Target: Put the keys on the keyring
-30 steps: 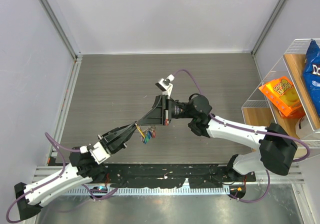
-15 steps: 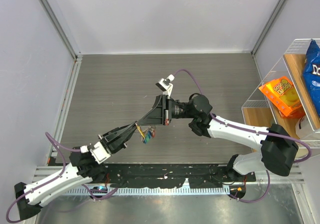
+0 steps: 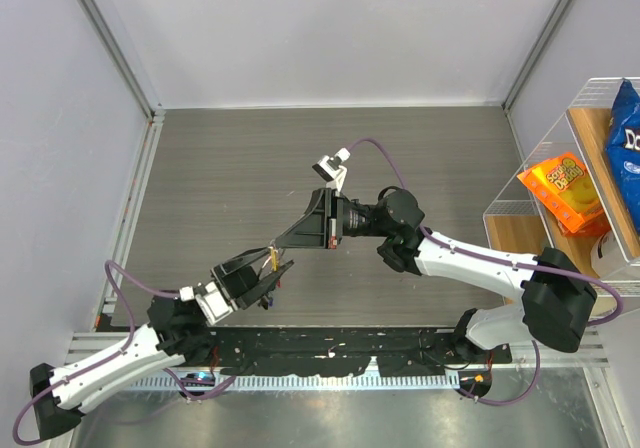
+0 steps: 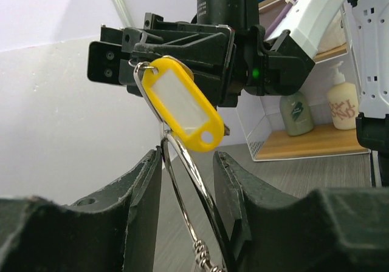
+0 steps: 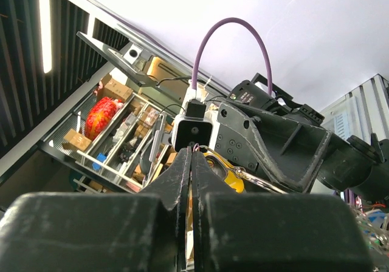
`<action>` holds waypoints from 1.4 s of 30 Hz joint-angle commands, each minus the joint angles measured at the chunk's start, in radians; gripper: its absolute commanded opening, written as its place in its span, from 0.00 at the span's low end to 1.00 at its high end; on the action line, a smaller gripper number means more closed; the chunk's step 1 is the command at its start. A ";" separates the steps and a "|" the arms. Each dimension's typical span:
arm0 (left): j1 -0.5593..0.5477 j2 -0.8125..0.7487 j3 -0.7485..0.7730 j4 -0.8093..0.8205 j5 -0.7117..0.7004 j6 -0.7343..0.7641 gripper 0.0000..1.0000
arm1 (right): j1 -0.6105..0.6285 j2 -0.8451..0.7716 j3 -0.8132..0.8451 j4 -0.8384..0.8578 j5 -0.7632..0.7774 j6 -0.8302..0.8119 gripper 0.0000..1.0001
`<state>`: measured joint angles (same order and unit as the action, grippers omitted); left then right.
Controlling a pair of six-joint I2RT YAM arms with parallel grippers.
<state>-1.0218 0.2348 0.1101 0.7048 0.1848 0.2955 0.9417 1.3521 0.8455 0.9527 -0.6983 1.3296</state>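
The keyring (image 4: 181,181), a thin silver wire loop, hangs with a yellow plastic tag (image 4: 182,105) on it. My right gripper (image 3: 280,242) is shut on the loop's top end, and its fingertips (image 4: 141,65) show there in the left wrist view. My left gripper (image 4: 187,156) stands open around the loop's lower part, its jaws apart on either side of the wire. The right wrist view shows the shut right gripper (image 5: 192,147), the yellow tag (image 5: 230,173) and the wire (image 5: 262,182) just behind it. In the top view my left gripper (image 3: 274,266) covers only part of the loop. The keys are partly hidden.
A wire rack (image 3: 500,208) at the right edge holds an orange snack bag (image 3: 568,193) and a blue one (image 3: 625,138). Two bottles (image 4: 296,111) (image 4: 341,102) stand on its wooden shelf. Grey walls close in the dark table (image 3: 230,168) on three sides.
My left gripper has opened and moved down along the ring, away from the right gripper. The coloured keys that hung below the two grippers now show only in part from above. The right arm has barely moved.
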 commanded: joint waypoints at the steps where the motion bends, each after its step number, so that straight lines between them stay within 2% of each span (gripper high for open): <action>1: -0.003 0.011 0.003 0.007 -0.002 0.001 0.44 | 0.006 -0.041 0.043 0.087 0.020 -0.006 0.06; 3: -0.003 0.014 0.003 0.005 -0.022 0.001 0.42 | 0.005 -0.039 0.040 0.095 0.017 -0.004 0.06; 4: -0.004 0.017 0.005 0.002 -0.028 0.001 0.38 | 0.006 -0.042 0.038 0.095 0.017 -0.006 0.06; 6: -0.003 0.017 0.017 -0.027 -0.037 0.001 0.02 | 0.005 -0.044 0.035 0.096 0.011 -0.006 0.06; 7: -0.004 0.020 0.026 -0.040 -0.054 -0.004 0.00 | 0.005 -0.045 0.033 0.098 0.008 -0.007 0.06; 16: -0.003 0.058 0.037 -0.044 -0.107 -0.002 0.00 | -0.021 -0.099 -0.032 0.068 -0.015 -0.038 0.06; 23: -0.004 0.101 0.057 -0.076 -0.206 0.013 0.00 | -0.095 -0.241 -0.167 -0.032 -0.032 -0.113 0.06; 27: -0.004 0.120 0.095 -0.134 -0.271 0.005 0.00 | -0.144 -0.355 -0.246 -0.172 -0.024 -0.203 0.06; 29: -0.003 0.123 0.106 -0.149 -0.300 -0.002 0.00 | -0.146 -0.422 -0.240 -0.352 -0.007 -0.334 0.06; 30: -0.004 0.123 0.111 -0.156 -0.304 -0.005 0.00 | -0.146 -0.457 -0.237 -0.485 0.011 -0.419 0.08; 31: -0.003 0.123 0.115 -0.165 -0.306 -0.006 0.00 | -0.146 -0.475 -0.235 -0.533 0.020 -0.446 0.11; 34: -0.003 0.127 0.131 -0.166 -0.301 -0.015 0.00 | -0.149 -0.537 -0.235 -0.690 0.054 -0.547 0.37; 36: -0.003 0.135 0.148 -0.171 -0.292 -0.024 0.00 | -0.149 -0.570 -0.235 -0.762 0.084 -0.593 0.45; 42: -0.003 0.192 0.235 -0.243 -0.280 -0.065 0.00 | -0.149 -0.636 -0.243 -0.911 0.181 -0.688 0.54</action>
<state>-1.0271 0.3969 0.2424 0.4606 -0.0799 0.2676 0.7963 0.7525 0.5907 0.1867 -0.6037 0.7601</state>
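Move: The keyring passes through the open left fingers, its middle about 1 cm above that hand. The yellow tag hangs some 3 cm above and 1 cm forward of the left hand, and the other tagged keys dangle roughly 6 cm below it. The right fingers are shut at the ring's upper end; from them, the keyring's middle lies around 4 cm below, 1 cm back and 1 cm left. The left fingers first close and pinch the keyring's wire, then carry it forward about 5 cm and down 3 to 4 cm, turning counter-clockwise and levelling the upward-pointing hand. The right hand holds still at first, then draws away from the ring about 10 cm to the right and some 8 cm down, still shut until its fingers open halfway late in the retreat. ##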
